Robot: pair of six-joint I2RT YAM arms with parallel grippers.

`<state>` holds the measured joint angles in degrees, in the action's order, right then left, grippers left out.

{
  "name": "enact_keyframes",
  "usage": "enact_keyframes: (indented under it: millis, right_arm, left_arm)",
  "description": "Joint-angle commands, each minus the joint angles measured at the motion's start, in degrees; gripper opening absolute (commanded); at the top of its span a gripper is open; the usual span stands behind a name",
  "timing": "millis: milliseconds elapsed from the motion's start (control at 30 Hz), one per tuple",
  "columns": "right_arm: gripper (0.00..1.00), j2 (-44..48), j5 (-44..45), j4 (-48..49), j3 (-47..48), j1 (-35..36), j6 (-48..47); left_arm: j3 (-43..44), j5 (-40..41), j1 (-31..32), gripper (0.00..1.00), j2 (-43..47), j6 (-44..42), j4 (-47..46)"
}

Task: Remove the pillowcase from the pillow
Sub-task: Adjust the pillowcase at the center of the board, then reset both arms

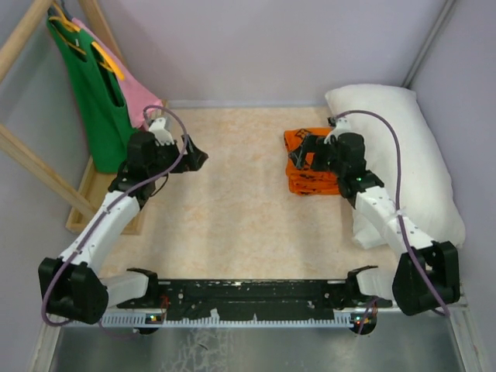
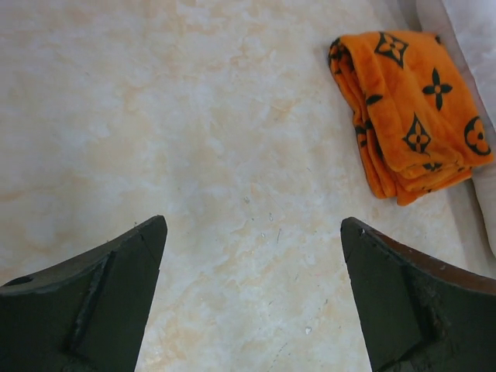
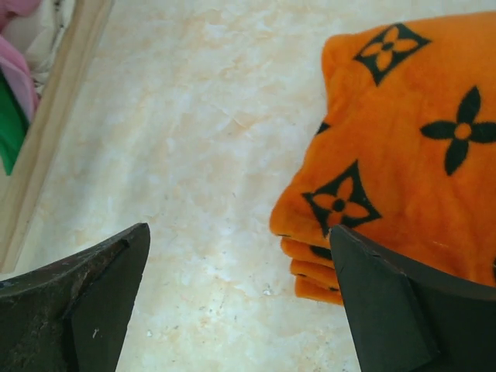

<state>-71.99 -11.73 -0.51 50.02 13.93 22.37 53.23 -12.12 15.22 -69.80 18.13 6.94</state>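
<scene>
The orange pillowcase (image 1: 294, 141) with black flower motifs lies folded in a stack on the table, right of centre, off the pillow. The plain white pillow (image 1: 411, 147) lies bare along the right wall, beside the stack. My right gripper (image 1: 304, 159) hovers over the stack's left edge with its jaws wide apart and nothing in them. In the right wrist view the pillowcase (image 3: 403, 147) fills the upper right, past the right gripper (image 3: 240, 227). My left gripper (image 1: 191, 157) is open over bare table at the left. Its camera shows the pillowcase (image 2: 411, 108), the pillow's edge (image 2: 473, 23) and the left gripper (image 2: 253, 219).
A green tank top (image 1: 97, 93) and a pink garment (image 1: 136, 93) hang on a wooden frame (image 1: 46, 167) at the back left. The frame's base rail (image 3: 58, 116) runs along the table's left side. Walls close the back and right.
</scene>
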Motion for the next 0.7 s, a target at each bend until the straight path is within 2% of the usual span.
enact_keyframes:
  millis: [0, 200, 400, 667]
  right_arm:
    - [0.99, 7.7, -1.6, 4.3, 1.1, 0.7, -0.6]
    - [0.99, 11.6, 4.0, 2.1, -0.1, 0.7, 0.0]
    - [0.99, 14.3, 5.9, 2.0, -2.8, 0.7, -1.4]
    - [0.99, 14.8, 6.9, 0.4, -2.6, 0.7, -3.1]
  left_arm:
    - [4.0, -1.4, -4.3, 1.00, 5.5, -3.0, 3.7]
    - [4.7, -8.4, -12.6, 0.99, 10.2, -3.5, 3.3]
    - [0.8, -11.5, -18.7, 1.00, 12.6, -4.0, -0.2]
    - [-2.8, -12.0, -20.2, 1.00, 15.3, -4.1, -2.7]
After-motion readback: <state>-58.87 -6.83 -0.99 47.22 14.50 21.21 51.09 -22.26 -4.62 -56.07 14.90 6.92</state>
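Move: The folded orange pillowcase lies under and beside the right hand, its middle about 7 cm to the right, 4 cm ahead and some 13 cm below. The white pillow stands beyond it, roughly 32 cm to the right of that hand, 3 cm ahead and 10 cm below. From the left hand, the pillowcase is about 35 cm to the right, 4 cm ahead and 15 cm lower. The rack's wooden base is some 28 cm to that hand's left, 2 cm ahead and 15 cm lower. Up and away from the pillowcase go both empty hands. The left swings some 10 cm left towards the clothes rack while climbing, then sinks slightly, turning a little counter-clockwise. The right rises about 7 cm, eases down a touch and draws back a little. Both tip their fingers upward by roughly 10 degrees, fingers staying wide open and touching nothing. ##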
